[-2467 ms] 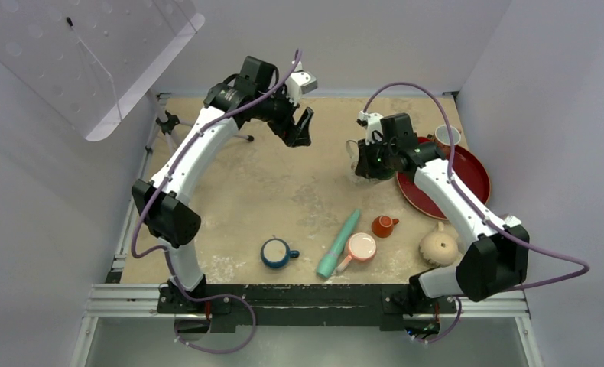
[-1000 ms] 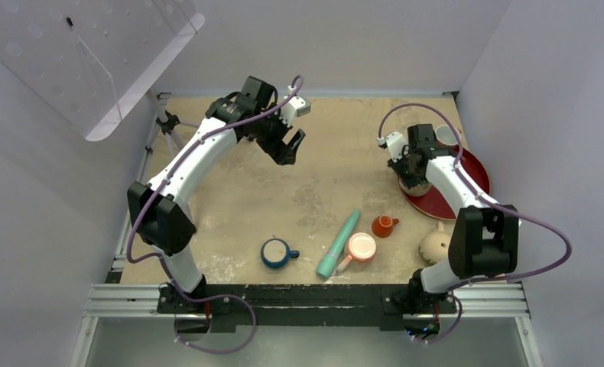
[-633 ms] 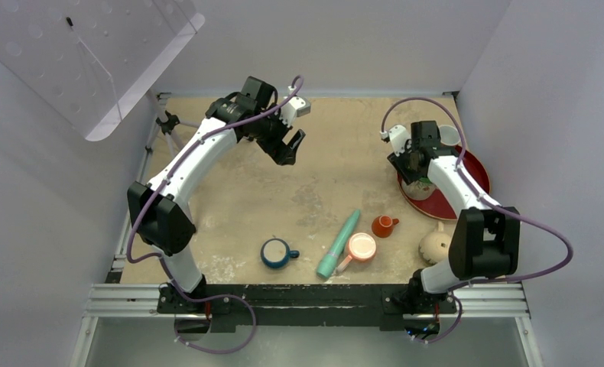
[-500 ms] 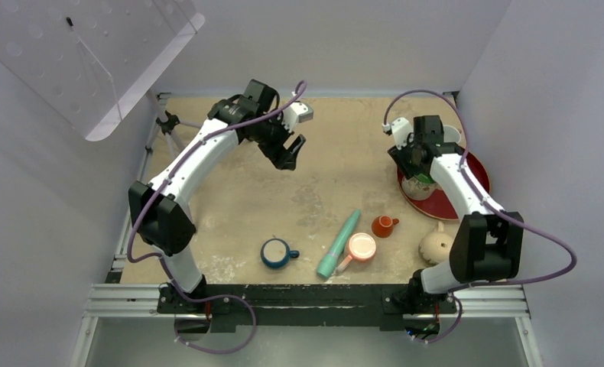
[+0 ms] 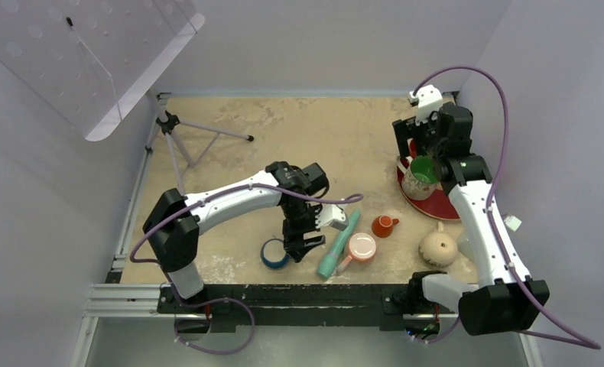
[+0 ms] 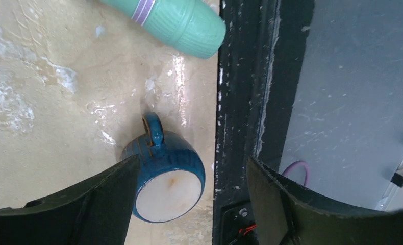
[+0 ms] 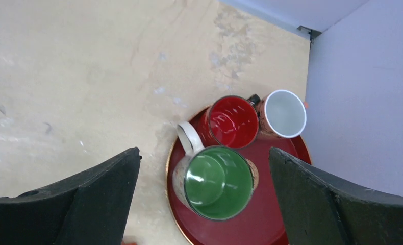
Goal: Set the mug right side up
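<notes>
The mug (image 5: 439, 246) is a blue one sitting upside down near the table's front middle, its small loop handle pointing right. No gripper is touching it. My left gripper (image 5: 297, 246) (image 6: 193, 159) hangs open over the front middle, above the mug. The mug lies between its jaws, close to the left finger. My right gripper (image 5: 421, 149) (image 7: 204, 153) stands wide open and empty above the red tray (image 5: 448, 205), behind and to the right of the mug. The left wrist view shows the mug.
A white mug with green inside (image 5: 421, 176) (image 7: 217, 181), a red cup (image 7: 232, 121) and a white cup (image 7: 285, 113) stand on the tray (image 7: 271, 224). A teal cylinder (image 5: 339, 243) (image 6: 174, 20), a pink-inside mug (image 5: 359, 247) and a small orange cup (image 5: 383, 225) lie right of the mug. A tripod (image 5: 180, 134) stands back left.
The right gripper opened, let go of the green-inside mug on the tray and rose. The left arm swung from the far back down to the blue mug at the front.
</notes>
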Robot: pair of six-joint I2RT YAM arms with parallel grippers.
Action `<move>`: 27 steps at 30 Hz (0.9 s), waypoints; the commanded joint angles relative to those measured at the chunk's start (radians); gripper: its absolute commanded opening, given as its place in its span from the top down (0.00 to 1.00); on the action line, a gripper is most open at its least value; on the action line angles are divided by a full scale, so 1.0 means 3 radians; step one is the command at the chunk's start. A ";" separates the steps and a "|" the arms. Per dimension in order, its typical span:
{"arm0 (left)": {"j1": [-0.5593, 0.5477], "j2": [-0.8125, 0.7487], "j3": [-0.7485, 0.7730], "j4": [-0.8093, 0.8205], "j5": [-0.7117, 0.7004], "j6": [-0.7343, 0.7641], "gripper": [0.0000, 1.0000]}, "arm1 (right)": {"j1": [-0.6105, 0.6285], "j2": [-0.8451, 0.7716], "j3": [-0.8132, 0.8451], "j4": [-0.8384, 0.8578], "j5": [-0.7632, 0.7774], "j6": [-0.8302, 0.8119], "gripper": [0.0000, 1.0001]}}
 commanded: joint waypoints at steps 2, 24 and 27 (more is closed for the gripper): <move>-0.0138 0.0012 -0.0311 0.0554 -0.0533 -0.0150 0.23 | 0.0011 -0.0202 -0.0192 0.0399 -0.0036 0.0582 0.01; -0.0279 0.0254 -0.0795 0.0958 -0.1225 -0.0114 0.76 | 0.0011 -0.0581 -0.0476 0.0384 -0.0151 0.0628 0.02; -0.0243 0.0237 -0.0841 0.0887 -0.1229 -0.0061 0.78 | 0.0013 -0.0607 -0.0448 0.0385 -0.0153 0.0616 0.02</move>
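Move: The upside-down blue mug's middle lies about 5 cm left of the left gripper, 1 cm ahead and 9 cm below, with its handle reaching right to almost beneath the fingers. The teal bottle's middle is some 12 cm to the gripper's right and 3 cm ahead; the upturned peach mug beyond it is roughly 18 cm right and 3 cm ahead. From the right gripper, the blue mug is about 38 cm left, 24 cm back and 25 cm below. Bring the left gripper down about 10 cm onto the blue mug's handle, swinging the fingers some 20 degrees towards straight down, then pinch the handle between the fingertips while easing a little forward and left. Meanwhile draw the open, empty right gripper back 2 to 3 cm above the tray. ##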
